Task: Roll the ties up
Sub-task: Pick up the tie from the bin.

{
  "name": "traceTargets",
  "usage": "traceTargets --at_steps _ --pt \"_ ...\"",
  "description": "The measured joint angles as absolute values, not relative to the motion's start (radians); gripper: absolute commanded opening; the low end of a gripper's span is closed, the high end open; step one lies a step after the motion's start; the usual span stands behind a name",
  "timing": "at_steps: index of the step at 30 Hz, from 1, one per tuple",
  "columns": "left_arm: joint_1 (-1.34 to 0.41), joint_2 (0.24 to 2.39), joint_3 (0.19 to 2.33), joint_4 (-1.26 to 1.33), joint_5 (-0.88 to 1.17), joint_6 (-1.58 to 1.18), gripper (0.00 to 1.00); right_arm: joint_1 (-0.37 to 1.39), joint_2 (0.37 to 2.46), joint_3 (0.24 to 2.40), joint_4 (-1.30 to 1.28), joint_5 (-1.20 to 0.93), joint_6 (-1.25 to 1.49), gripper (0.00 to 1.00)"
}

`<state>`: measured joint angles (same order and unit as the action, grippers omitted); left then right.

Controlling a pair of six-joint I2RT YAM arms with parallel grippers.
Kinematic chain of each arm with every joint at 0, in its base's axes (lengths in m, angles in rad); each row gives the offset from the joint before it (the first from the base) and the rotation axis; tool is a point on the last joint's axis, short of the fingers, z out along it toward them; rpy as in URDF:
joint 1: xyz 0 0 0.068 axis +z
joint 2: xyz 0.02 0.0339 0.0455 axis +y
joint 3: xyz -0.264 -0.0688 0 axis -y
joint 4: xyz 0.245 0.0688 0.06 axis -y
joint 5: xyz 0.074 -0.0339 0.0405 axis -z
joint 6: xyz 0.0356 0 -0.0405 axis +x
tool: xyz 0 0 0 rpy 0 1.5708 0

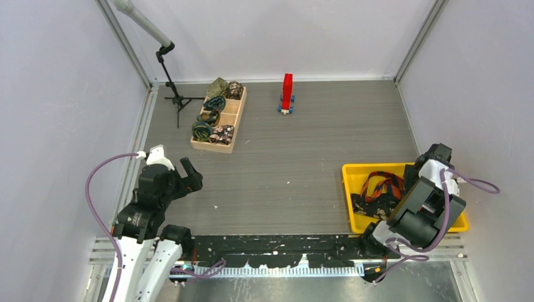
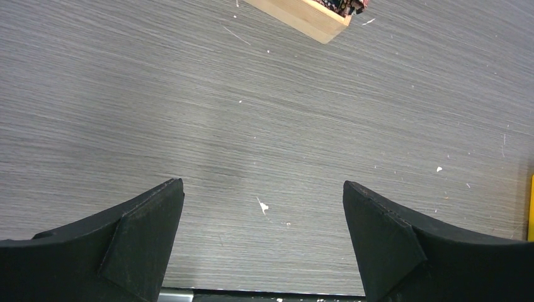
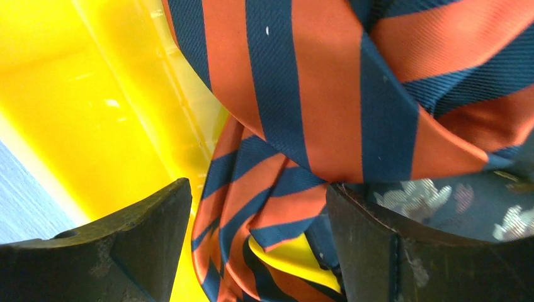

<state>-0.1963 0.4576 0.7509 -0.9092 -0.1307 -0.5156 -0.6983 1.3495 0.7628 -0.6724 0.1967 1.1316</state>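
Observation:
An orange tie with dark blue stripes [image 3: 327,94] lies crumpled in the yellow bin [image 3: 82,113] on top of a dark floral tie [image 3: 441,201]. My right gripper [image 3: 258,187] is down in that bin, open, with folds of the striped tie lying between its fingers but not pinched. From above, the striped tie [image 1: 381,185] shows in the bin [image 1: 346,182] beside my right gripper [image 1: 412,176]. Over bare table at the left, my left gripper [image 2: 261,185] [image 1: 194,176] hangs wide open and empty.
A wooden divided box [image 1: 214,148] at the back left holds several rolled ties [image 1: 203,131]; its corner [image 2: 302,16] shows in the left wrist view. A red toy block on blue wheels [image 1: 287,93] stands at the back centre. A small tripod [image 1: 173,88] stands in the back left corner.

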Motion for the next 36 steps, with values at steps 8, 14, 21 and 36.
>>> traceTargets --at_steps 8,14,21,36 --pt "-0.196 0.458 0.751 -0.909 -0.131 -0.516 1.0 -0.706 1.465 0.776 -0.596 0.183 1.122 0.23" --pt "-0.196 0.458 0.751 -0.909 -0.131 -0.516 1.0 -0.714 1.486 0.784 -0.554 0.14 1.106 0.0" --pt "-0.196 0.458 0.751 -0.909 -0.131 -0.516 1.0 -0.713 1.391 0.789 -0.597 0.085 1.089 0.0" --pt "-0.196 0.458 0.751 -0.909 -0.131 -0.516 1.0 -0.586 1.033 1.166 -0.82 0.106 1.053 0.0"
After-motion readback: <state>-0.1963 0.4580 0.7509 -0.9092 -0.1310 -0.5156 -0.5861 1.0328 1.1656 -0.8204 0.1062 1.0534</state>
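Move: The fold of the orange-and-navy tie that the open right fingers are set over lies just 2 cm ahead, 1 cm right and about 2 cm below; the tie's loose loop spreads some 10 cm to the hand's left, barely ahead and 3 cm down. The black tie lies about 8 cm back, 9 cm left and 4 cm lower, while the bin's far rim runs roughly 6 cm straight ahead, slightly above. From the left hand, the fold is some 72 cm right, 3 cm ahead and 17 cm below. The right hand sinks about 2 cm into the bin while easing a little forward, its fingers closing from wide open to nearly shut on the fold of the orange-and-navy tie as it creeps to 2 cm ahead of its start. Keeping that pinch, it then climbs fast, some 24 cm up out of the bin with about 4 cm more forward, and the wrist swings the down-pointing fingers out forward and right by roughly 35 degrees, with a small turn to the left at the end. ##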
